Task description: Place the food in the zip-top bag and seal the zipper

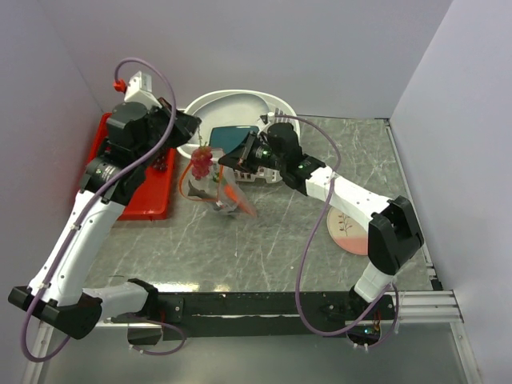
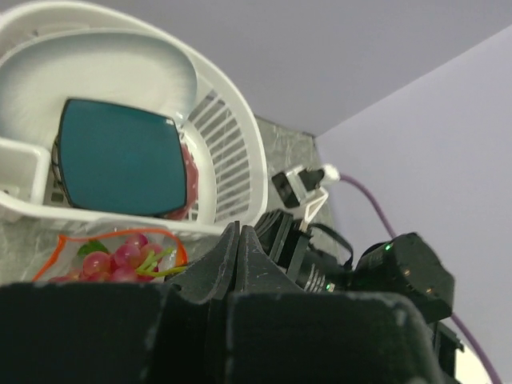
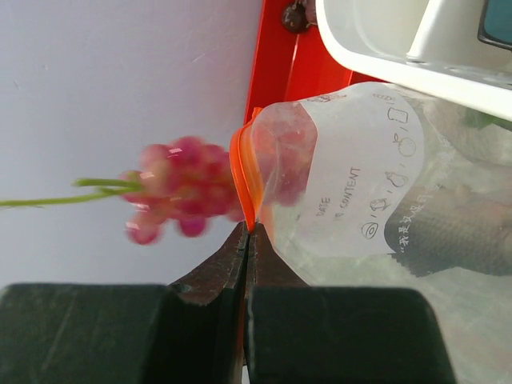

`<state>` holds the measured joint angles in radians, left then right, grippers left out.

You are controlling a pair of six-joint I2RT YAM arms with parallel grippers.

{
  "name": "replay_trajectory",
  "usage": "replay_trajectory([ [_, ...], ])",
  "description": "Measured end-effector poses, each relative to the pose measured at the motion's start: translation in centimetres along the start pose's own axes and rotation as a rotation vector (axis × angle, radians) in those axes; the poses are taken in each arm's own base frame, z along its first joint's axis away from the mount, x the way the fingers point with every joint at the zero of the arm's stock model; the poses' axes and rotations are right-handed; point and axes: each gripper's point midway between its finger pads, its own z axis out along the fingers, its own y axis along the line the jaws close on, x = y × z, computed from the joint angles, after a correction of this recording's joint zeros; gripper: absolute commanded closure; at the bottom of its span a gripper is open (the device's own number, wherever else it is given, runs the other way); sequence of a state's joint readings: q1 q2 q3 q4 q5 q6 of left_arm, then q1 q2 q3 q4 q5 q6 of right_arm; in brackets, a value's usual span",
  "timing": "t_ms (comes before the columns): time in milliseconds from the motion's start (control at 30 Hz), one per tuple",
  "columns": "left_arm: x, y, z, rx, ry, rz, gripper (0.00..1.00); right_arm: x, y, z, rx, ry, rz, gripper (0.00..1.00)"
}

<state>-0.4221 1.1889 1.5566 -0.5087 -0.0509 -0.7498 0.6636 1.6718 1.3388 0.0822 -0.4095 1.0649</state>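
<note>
The zip-top bag (image 1: 218, 194) (image 3: 360, 184) hangs lifted over the table, mouth up. My right gripper (image 1: 237, 158) (image 3: 248, 232) is shut on the red-orange zipper (image 3: 244, 172) at one end of the mouth. A pink-red grape bunch (image 1: 202, 162) (image 3: 180, 188) (image 2: 120, 258) hangs in the open mouth, ringed by the zipper (image 2: 56, 252), half in and half out. Its green stem runs straight up to my left gripper (image 1: 194, 134) (image 2: 238, 232), which is shut just above it. A grey fish (image 3: 448, 232) shows through the bag's wall.
The white slotted basket (image 1: 240, 100) (image 2: 232, 152) with the teal dish (image 1: 232, 134) (image 2: 120, 156) stands right behind the bag. A red tray (image 1: 152, 192) (image 3: 280, 64) with dark grapes (image 3: 298, 12) lies left. A pink-and-cream plate (image 1: 348, 228) sits under the right forearm.
</note>
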Motion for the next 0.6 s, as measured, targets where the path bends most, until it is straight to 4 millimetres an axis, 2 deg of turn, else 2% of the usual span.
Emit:
replay_trajectory([
  [233,3.2,-0.2,0.8,0.002,0.073,0.011,0.99,-0.7,0.4,-0.6,-0.012,-0.019,0.011,1.00],
  [267,3.3,-0.2,0.8,0.001,0.075,0.012,0.94,-0.8,0.5,-0.7,-0.013,-0.022,0.011,1.00],
  [400,3.8,0.5,1.2,-0.030,0.072,0.019,0.61,-1.3,0.6,-1.8,-0.022,-0.045,0.009,1.00],
  [433,4.1,0.9,1.4,-0.037,0.075,0.021,0.44,-1.5,0.6,-2.1,-0.023,-0.050,0.009,1.00],
  [533,5.2,1.8,1.8,-0.060,0.098,0.030,0.25,-1.9,1.0,-2.8,-0.031,-0.065,0.008,1.00],
  [600,5.7,2.2,2.2,-0.072,0.111,0.037,0.24,-2.0,1.1,-3.2,-0.033,-0.070,0.006,1.00],
])
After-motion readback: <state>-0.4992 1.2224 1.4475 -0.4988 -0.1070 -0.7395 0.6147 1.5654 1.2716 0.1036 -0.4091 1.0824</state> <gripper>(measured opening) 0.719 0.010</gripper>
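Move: The left hand holds the grapes by their stem; the bag's open mouth lies about 18 cm below it, some 2 cm back and 1 cm left. The right hand, pinching the rim, has the mouth's middle about 5 cm to its left, 2 cm back and 2 cm below. From the left hand the white basket stands roughly 14 cm ahead, 9 cm right, and the red tray 8 cm ahead, 21 cm left, both nearly 40 cm below. Left hand lowers the grapes 6 cm bagwards, opening; right hand keeps pinching the rim, moving right and up 4 cm. ##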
